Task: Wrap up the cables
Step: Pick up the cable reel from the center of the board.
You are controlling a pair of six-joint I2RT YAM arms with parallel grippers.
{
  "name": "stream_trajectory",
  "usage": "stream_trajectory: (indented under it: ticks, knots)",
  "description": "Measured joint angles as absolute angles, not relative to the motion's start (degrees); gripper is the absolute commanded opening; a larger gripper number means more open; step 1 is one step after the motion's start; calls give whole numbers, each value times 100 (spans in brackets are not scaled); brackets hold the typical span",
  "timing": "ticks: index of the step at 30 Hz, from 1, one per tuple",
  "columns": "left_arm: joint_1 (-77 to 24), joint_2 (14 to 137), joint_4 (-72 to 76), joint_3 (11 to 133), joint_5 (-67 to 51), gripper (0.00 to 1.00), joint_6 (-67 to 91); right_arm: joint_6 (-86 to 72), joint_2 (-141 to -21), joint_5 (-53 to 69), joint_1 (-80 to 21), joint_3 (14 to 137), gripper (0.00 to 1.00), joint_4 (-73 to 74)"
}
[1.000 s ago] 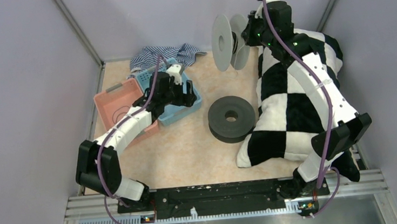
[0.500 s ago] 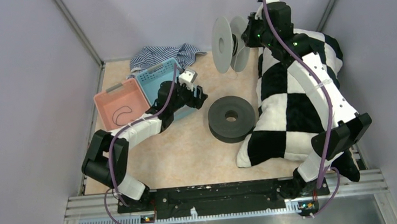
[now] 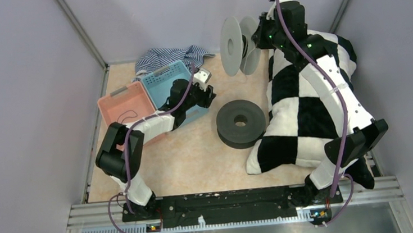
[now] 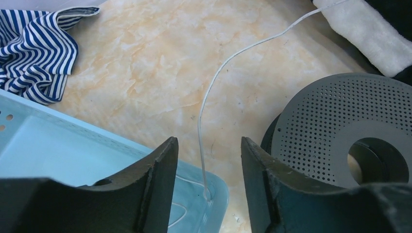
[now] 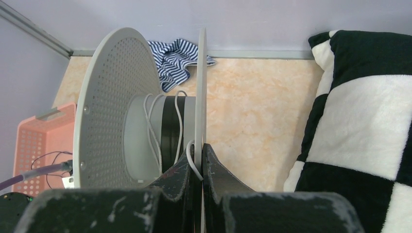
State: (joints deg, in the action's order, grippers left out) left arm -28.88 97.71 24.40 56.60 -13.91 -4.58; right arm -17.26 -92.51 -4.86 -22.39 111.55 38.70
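Note:
The white cable (image 4: 214, 82) runs from the upper right across the floor and dips into the corner of the blue basket (image 4: 48, 145). My left gripper (image 4: 209, 143) stands open astride it, neither finger touching. A few white turns (image 5: 153, 126) lie on the hub of the pale spool (image 5: 107, 97). That spool is held upright off the floor, with my right gripper (image 5: 198, 148) shut on its thin flange (image 5: 200, 73). A loop of the white cable sits by the flange at the fingers. The black cable (image 3: 128, 113) lies loose in the pink basket (image 3: 114, 105).
A dark grey perforated spool (image 3: 241, 123) lies flat mid-table, just right of my left gripper (image 3: 205, 91). A black-and-white checked pillow (image 3: 310, 102) fills the right side under the right arm. A blue striped cloth (image 3: 171, 57) lies at the back behind the blue basket (image 3: 167, 80).
My left arm has swung right, from over the baskets to the blue basket's right corner, and its jaws have narrowed. The right arm and the pale spool have not moved.

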Motion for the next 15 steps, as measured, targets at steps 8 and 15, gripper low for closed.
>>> stream_trajectory:
  ticks: [8,15]
  knots:
    - [-2884,9837,2410,5784,-1433,0,-478,-1780,-9185,-515,-2239,11157,0,3905]
    - [-2849,9974,2180,6099,-1387,0,-523,-1828,-9177,-364,-2239,11157,0,3907]
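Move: The cable hangs between the open left fingertips, about 1 cm ahead of the hand's centre and at its height, running from the blue basket to the pale reel in the right gripper. The blue basket's middle is roughly 13 cm left, 5 cm ahead and 12 cm below; the dark reel lies some 10 cm right, 8 cm back and 11 cm below. From the right hand, that stretch of cable is about 15 cm left, 1 cm back and 24 cm lower. The left gripper shuts from a bit over half open to fully closed, pinching the thin cable between its fingertips above the basket's near right corner, with no real turn of the wrist. As it closes it eases forward about 1.5 cm, rising slightly, while the right hand stays practically in place and keeps its pinch on the rim of the pale reel. ##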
